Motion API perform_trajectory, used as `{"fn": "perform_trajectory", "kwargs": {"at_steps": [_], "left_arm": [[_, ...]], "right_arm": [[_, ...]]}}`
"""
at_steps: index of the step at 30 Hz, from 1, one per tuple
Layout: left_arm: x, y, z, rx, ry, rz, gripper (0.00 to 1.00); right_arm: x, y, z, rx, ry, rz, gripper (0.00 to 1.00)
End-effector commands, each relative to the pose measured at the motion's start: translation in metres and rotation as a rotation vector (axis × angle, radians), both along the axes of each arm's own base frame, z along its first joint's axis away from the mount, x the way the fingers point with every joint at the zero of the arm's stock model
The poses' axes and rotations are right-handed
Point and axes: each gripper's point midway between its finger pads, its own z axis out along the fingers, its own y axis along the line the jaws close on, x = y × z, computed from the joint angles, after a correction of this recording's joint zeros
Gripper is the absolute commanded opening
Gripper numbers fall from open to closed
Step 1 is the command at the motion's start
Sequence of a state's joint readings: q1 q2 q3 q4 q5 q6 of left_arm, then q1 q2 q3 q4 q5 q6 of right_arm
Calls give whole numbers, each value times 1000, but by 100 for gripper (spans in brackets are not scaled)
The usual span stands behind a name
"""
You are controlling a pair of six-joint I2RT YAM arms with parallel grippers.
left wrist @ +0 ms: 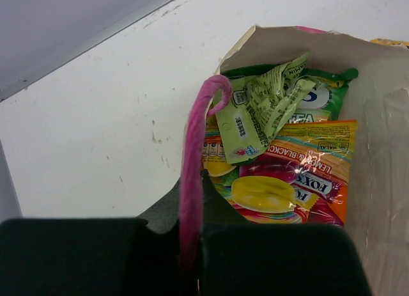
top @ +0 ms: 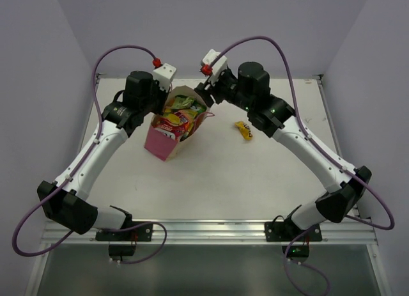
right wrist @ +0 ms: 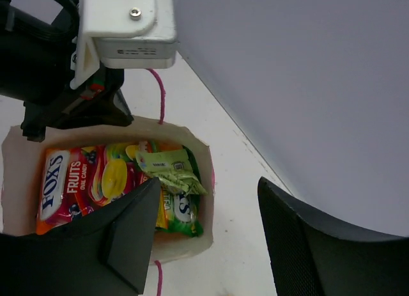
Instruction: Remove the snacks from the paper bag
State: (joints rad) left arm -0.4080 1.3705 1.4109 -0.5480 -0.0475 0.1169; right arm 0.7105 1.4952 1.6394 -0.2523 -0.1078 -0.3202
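Observation:
The pink paper bag (top: 160, 142) stands tilted at mid-table with snacks (top: 179, 114) filling its open mouth. My left gripper (left wrist: 192, 200) is shut on the bag's pink cord handle (left wrist: 192, 162) at the left rim. Inside lie a red-orange fruit-candy packet (left wrist: 287, 181) and a crumpled green packet (left wrist: 262, 104). My right gripper (right wrist: 208, 200) hangs open over the bag's far right rim (right wrist: 206, 162), with nothing between its fingers. A small yellow candy pack (top: 243, 130) lies on the table to the right of the bag.
The white table (top: 211, 181) has a raised rail along its near edge (top: 204, 229). Grey walls close in at the back and both sides. The left arm's white camera housing (right wrist: 124, 21) sits close above the bag.

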Motion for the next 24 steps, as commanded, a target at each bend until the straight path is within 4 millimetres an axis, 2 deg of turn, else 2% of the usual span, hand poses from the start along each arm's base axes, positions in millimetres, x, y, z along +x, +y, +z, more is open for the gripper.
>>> {"fn": "perform_trajectory", "kwargs": {"at_steps": [1,2,9,19,22,23,24], "left_arm": [[1,-8,52,-67,-147,-44,0],[1,-8,51,-68,-144,-45,0],[-2,-12,56,-81,-140,-71,0],[-4,-12,54,-79,-128,-75,0],[-5,-12,54,-77,-129,-74,0],[-5,-11,53,-75,-128,-71,0],[-5,-10,53,-73,-130,-66,0]], "right_arm": [[1,30,-42,-159,10,132,65],[4,39,-56,-179,30,143,65],[28,67,-89,-193,70,158,67],[58,83,-150,-278,142,128,66],[61,85,-151,-267,139,126,54],[61,85,-148,-261,133,125,42],[60,84,-146,-257,128,123,35]]}}
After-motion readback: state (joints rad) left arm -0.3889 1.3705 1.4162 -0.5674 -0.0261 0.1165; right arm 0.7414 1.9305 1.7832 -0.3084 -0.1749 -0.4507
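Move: The light green packet in the tilted paper bag lies about 6 cm ahead of my right hand, 8 cm to its left and 18 cm below. The dark green snack bag beside it is 2 cm farther out, 2 cm right of it and slightly deeper; the Fox's candy bags lie some 6 cm nearer me and 3 cm left of it. From my left hand the packet is about 5 cm ahead, 7 cm right and 6 cm lower. I swing my empty right hand left over the bag's mouth, then sink it steeply, about 16 cm down with some 8 cm left and 5 cm forward in all. The fingers tip some 20 degrees further down and, over the light green packet, start closing to pinch its crumpled part. My left hand keeps its shut grip on the bag's left rim. ##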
